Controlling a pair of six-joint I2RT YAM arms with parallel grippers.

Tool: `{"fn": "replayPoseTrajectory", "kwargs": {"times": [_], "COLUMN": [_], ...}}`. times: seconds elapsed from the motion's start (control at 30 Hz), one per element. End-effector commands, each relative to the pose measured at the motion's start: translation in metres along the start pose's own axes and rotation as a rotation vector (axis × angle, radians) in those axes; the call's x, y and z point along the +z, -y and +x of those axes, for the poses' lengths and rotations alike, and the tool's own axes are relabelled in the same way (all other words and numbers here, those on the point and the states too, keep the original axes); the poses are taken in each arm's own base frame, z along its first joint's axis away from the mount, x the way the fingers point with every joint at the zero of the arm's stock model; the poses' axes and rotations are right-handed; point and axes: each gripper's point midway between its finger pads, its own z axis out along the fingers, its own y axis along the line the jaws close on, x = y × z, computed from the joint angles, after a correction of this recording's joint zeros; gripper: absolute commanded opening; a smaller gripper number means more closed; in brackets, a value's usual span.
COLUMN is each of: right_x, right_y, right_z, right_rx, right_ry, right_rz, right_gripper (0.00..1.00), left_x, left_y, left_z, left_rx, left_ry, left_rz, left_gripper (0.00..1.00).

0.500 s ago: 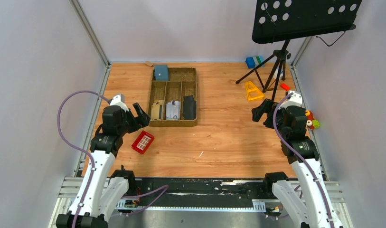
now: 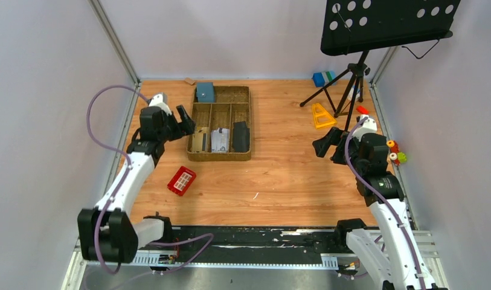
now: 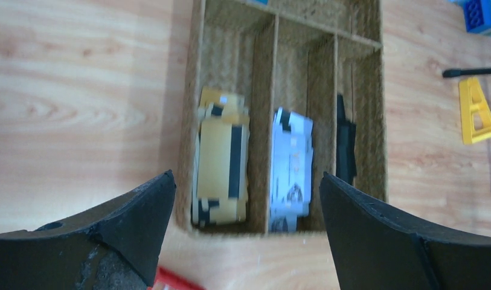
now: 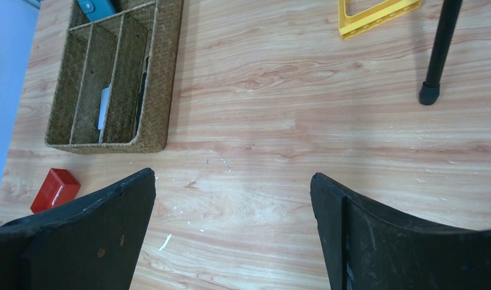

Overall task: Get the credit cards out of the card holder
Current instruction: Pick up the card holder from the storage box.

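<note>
The slate-blue card holder (image 2: pixel 205 92) lies shut in the back left compartment of the brown tray (image 2: pixel 220 156); it also shows in the right wrist view (image 4: pixel 96 7). A tan card with a dark stripe (image 2: pixel 200 140) and a silver-grey card (image 2: pixel 220 139) lie in the tray's front slots, also seen in the left wrist view as the tan card (image 3: pixel 221 163) and the silver card (image 3: pixel 291 163). My left gripper (image 2: pixel 185 121) is open and empty, above the tray's front left part (image 3: pixel 246 177). My right gripper (image 2: pixel 324 144) is open and empty over bare table (image 4: pixel 232 175).
A dark flat object (image 2: pixel 241 136) stands in the tray's right slot. A red block (image 2: pixel 182 180) lies in front of the tray. A music stand's tripod (image 2: pixel 345 84), a yellow triangle (image 2: pixel 320 115), a blue-and-green block (image 2: pixel 322 78) and small toys (image 2: pixel 395 152) are at the right.
My left arm has reached forward and away from me, bringing its open gripper from beside the red block up to the tray. My right gripper has shifted slightly left.
</note>
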Motion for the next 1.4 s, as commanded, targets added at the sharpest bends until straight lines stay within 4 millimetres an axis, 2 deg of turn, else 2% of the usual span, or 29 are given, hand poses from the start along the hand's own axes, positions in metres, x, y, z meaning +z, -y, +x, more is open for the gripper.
{"fn": "replayPoseTrajectory", "kwargs": {"times": [0.0,0.17,0.4,0.5,0.6,0.73,0.97,1.13,1.23,1.37], "right_x": [0.001,0.008,0.017,0.018,0.019,0.023,0.028,0.032,0.033,0.033], "right_y": [-0.013,-0.012,-0.017,-0.016,-0.011,-0.008,-0.009,-0.010,-0.011,-0.012], "right_z": [-0.007,-0.005,-0.007,-0.011,-0.016,-0.021,-0.026,-0.025,-0.026,-0.026], "right_rx": [0.004,0.011,0.044,0.032,0.019,0.019,0.025,0.024,0.024,0.024], "right_ry": [0.014,0.010,-0.012,-0.002,0.014,0.019,0.023,0.015,0.014,0.015], "right_rz": [-0.064,-0.068,-0.086,-0.079,-0.046,-0.019,-0.023,-0.030,-0.034,-0.042], "right_gripper": [1.00,1.00,1.00,1.00,1.00,1.00,1.00,1.00,1.00,1.00], "left_x": [0.034,0.078,0.150,0.183,0.209,0.244,0.277,0.296,0.301,0.304], "left_y": [0.031,0.039,0.049,0.039,0.043,0.042,0.041,0.031,0.029,0.016], "left_z": [-0.067,-0.087,-0.105,-0.109,-0.120,-0.121,-0.103,-0.088,-0.082,-0.077], "left_rx": [0.079,0.180,0.261,0.273,0.300,0.327,0.428,0.445,0.453,0.459], "left_ry": [0.154,0.140,0.113,0.096,0.101,0.080,0.039,-0.028,-0.053,-0.059], "left_rz": [0.078,0.007,0.004,-0.058,-0.057,-0.082,-0.139,-0.180,-0.181,-0.235], "left_gripper": [0.95,1.00,1.00,0.99,0.99,1.00,1.00,1.00,1.00,1.00]}}
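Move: The card holder stands at the far end of the storage box, about 32 cm ahead of the left hand, 6 cm to its right and 13 cm lower. Nearer in the box, the tan cards lie some 12 cm ahead of that hand and 5 cm right, the white cards level with them but 14 cm right. The wooden block lies about 7 cm beyond the card holder and 7 cm left of it. From the right hand the card holder is roughly 40 cm ahead and 45 cm left. The left hand, fingers staying wide open, sweeps fast forward about 30 cm over the left side of the storage box towards the card holder, rising a couple of centimetres at first, then sinking to finish about 8 cm lower than it began, while the wrist rolls some 25 degrees, its left side coming up. It ends just above the card holder without having closed on it, and meanwhile the right hand, also open and empty, eases about 3 cm forward and 2 cm down. ##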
